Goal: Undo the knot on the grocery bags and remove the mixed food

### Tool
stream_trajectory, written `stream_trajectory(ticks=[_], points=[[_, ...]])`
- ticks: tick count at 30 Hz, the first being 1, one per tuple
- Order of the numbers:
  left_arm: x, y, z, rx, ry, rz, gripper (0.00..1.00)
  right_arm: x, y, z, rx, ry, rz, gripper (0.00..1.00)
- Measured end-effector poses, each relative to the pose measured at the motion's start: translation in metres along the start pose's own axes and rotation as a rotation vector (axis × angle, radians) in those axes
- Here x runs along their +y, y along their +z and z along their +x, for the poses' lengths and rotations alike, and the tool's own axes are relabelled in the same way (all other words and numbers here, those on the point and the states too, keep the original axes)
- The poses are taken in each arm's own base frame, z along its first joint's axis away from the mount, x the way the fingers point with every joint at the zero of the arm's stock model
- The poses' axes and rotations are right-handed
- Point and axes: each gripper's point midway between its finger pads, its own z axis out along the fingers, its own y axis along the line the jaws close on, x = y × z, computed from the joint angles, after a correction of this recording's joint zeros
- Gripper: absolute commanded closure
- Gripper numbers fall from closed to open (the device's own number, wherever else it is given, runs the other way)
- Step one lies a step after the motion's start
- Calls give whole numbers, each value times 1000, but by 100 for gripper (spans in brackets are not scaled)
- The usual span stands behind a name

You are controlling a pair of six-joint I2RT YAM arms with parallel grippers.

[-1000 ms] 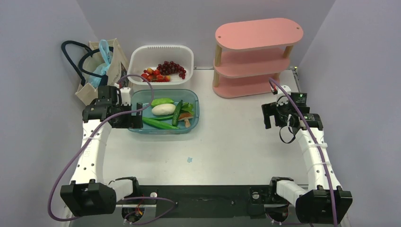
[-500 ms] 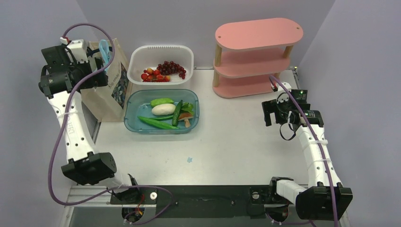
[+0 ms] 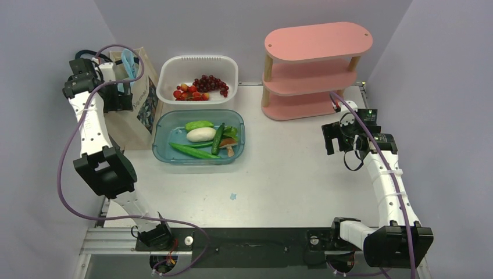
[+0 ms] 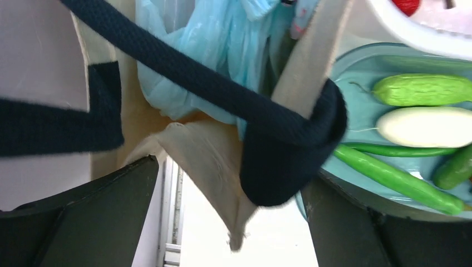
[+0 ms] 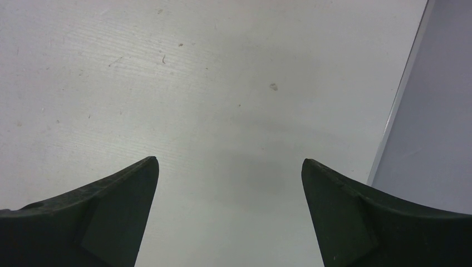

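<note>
The beige canvas tote (image 3: pixel 141 110) stands upright at the table's far left, its navy handles (image 3: pixel 93 55) behind my left arm. The light blue plastic bag (image 3: pixel 125 81) sits inside it, and its twisted top with the knot (image 3: pixel 127 60) sticks up over the rim. My left gripper (image 3: pixel 118 100) hangs open at the tote's mouth. In the left wrist view, a tote corner (image 4: pixel 206 161) and a navy handle (image 4: pixel 289 150) lie between the open fingers (image 4: pixel 94 222), with the blue bag (image 4: pixel 211 50) beyond. The mixed food is in view. My right gripper (image 3: pixel 331 139) (image 5: pixel 230 161) is open over bare table.
A white slotted basket (image 3: pixel 174 65) with grapes and small red fruit stands behind a clear teal tub (image 3: pixel 239 125) of green vegetables and a white oval one. A pink three-tier shelf (image 3: pixel 317 43) stands at the back right. Grey walls close in on both sides.
My left arm has swung up from beside the teal tub to the tote's mouth. The tote still stands upright. The right arm has barely moved.
</note>
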Motion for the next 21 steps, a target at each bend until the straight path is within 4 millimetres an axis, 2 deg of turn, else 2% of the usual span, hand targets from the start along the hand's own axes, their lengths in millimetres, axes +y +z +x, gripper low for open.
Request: stream_trajectory(ticks=[1,2,3,4,7,9,12,15,21], points=[[3,5,0,9,4,-11,18,0,0,0,1,-1,0,3],[7,11,1,20,10,-22,24,0,0,0,1,-2,0,3],[9,15,2,29,11,-28,37,-1,0,-1,1,-3,0,3],[11,19,5,42,16,-35,43,-1,0,-1,2,-3,0,4],[13,22,11,63,23,-34,95,-2,1,-3,3,-6,2,4],[14,20,17,70,27,-32,100,-2,1,-3,3,-7,3,4],[14,13,31,79,31,-33,100,-2,1,-3,4,-8,2,5],[13,-3,42,73,40,-39,100,-2,1,-3,5,-9,2,5],[15,-47,67,104,41,-56,100,-2,5,0,23,-7,-5,5]])
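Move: The navy strap of the tote bag hangs between the left hand's open fingers, about 1 cm ahead, 1 cm to the right and some 3 cm below the hand. The blue plastic bag inside the tote is roughly 9 cm ahead, 2 cm to the right and slightly below. The vegetable tray lies about level with the hand, 27 cm to the right and 21 cm down. From the idle right hand the strap is some 13 cm ahead, 74 cm to the left and 3 cm higher. Down a little, near 3 cm with a slight shift left, the left hand dips at the tote's near rim while its fingers shut from wide open and pinch the navy strap. Gripping it, the hand then pulls straight back towards the robot, about 10 cm and speeding up, rising some 2 cm. ##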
